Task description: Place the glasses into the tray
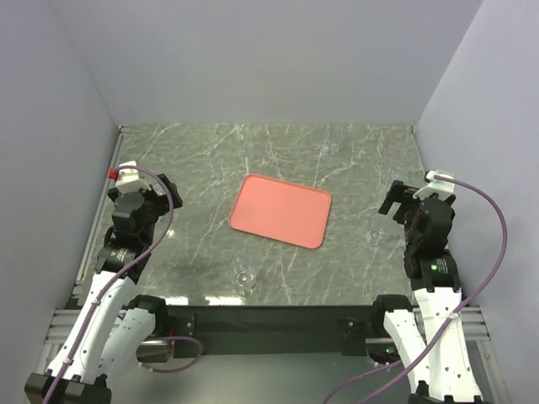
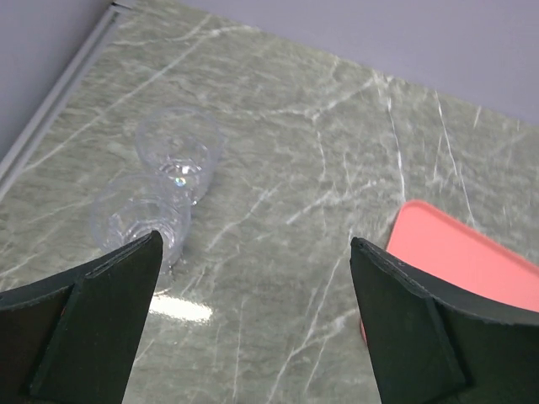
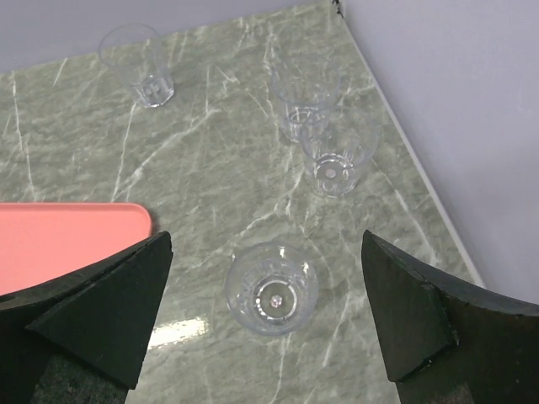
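Note:
The salmon-pink tray point(image 1: 280, 210) lies empty in the middle of the table; its edge shows in the left wrist view point(image 2: 472, 269) and the right wrist view point(image 3: 67, 236). My left gripper point(image 1: 164, 195) is open and empty point(image 2: 254, 244), with two clear glasses point(image 2: 178, 160) point(image 2: 139, 223) standing ahead on its left. My right gripper point(image 1: 396, 200) is open and empty point(image 3: 267, 240), high above the table, with a clear glass point(image 3: 271, 289) standing well below. Three more glasses point(image 3: 337, 164) point(image 3: 303, 97) point(image 3: 135, 63) stand beyond it. One glass point(image 1: 244, 276) stands near the front edge.
Grey walls close the table on the left, back and right. A metal rail point(image 2: 59, 97) runs along the left table edge. The marble table point(image 1: 210, 160) is dark green with pale veins.

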Robot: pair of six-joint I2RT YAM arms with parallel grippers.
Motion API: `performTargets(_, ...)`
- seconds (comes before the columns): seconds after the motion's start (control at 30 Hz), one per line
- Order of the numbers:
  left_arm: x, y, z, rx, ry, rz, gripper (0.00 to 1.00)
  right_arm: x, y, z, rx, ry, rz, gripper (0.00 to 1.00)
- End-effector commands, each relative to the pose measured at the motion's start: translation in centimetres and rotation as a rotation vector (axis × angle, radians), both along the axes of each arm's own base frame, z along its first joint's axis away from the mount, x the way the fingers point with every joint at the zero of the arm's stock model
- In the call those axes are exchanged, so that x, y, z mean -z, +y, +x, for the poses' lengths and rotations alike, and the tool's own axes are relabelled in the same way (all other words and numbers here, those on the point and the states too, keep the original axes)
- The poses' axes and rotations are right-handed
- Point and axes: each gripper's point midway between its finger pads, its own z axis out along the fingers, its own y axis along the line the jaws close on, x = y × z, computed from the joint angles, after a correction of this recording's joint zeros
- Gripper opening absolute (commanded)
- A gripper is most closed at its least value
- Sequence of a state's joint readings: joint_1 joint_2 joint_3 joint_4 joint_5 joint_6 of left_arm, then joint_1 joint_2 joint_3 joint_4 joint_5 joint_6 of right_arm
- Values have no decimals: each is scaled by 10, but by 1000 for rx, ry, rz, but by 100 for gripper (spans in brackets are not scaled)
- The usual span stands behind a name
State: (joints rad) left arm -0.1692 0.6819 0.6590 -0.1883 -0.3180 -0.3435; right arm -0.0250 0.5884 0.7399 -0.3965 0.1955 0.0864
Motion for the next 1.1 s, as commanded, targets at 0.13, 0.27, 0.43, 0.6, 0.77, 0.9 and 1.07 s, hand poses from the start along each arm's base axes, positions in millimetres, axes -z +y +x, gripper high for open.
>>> performTargets(0.13, -8, -12, 1, 75, -37, 37, 99, -2, 15, 10, -101, -52, -3, 100)
performTargets(0.27, -11, -19, 1, 116, -45, 31, 99, 3, 47, 11, -340, -44, -89, 100)
performTargets(0.43, -14, -22, -1, 132, -53, 26, 99, 16, 67, 10, -536, 28, -190, 100)
performTargets(0.6, -18, -26, -3, 157, -70, 17, 99, 37, 76, 5, -662, 179, -220, 100)
performTargets(0.77, -22, -32, -5, 184, -81, -3, 100, 36, 89, -3, -763, 209, -214, 100)
performTargets(0.9, -28, -34, -7, 195, -95, -13, 99, 33, 92, -8, -784, 219, -207, 100)
performTargets(1.07, -33, -33, -11, 192, -114, -19, 99, 32, 99, -13, -834, 255, -172, 100)
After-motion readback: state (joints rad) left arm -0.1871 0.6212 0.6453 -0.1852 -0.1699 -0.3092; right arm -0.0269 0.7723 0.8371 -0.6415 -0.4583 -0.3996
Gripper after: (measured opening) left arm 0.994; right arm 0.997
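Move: The near right glass stands almost straight below the right hand, its middle some 20 cm down. From that hand the tray's centre is about 32 cm left and 10 cm ahead; two more glasses stand about 15 cm ahead, 10 cm right, and 23 cm ahead, 7 cm right. From the left hand, the front middle glass lies roughly 22 cm right and 19 cm back, the near right glass 65 cm right and 3 cm back. Heading for the tray side, the wide-open right hand swings about 9 cm left from above the near right glass, sinking some 6 cm and lifting slightly at the end, while the wrist turns about 45 degrees counter-clockwise and tips further down. The left hand, also open, eases 3 cm right and turns a little clockwise. Neither touches anything. ##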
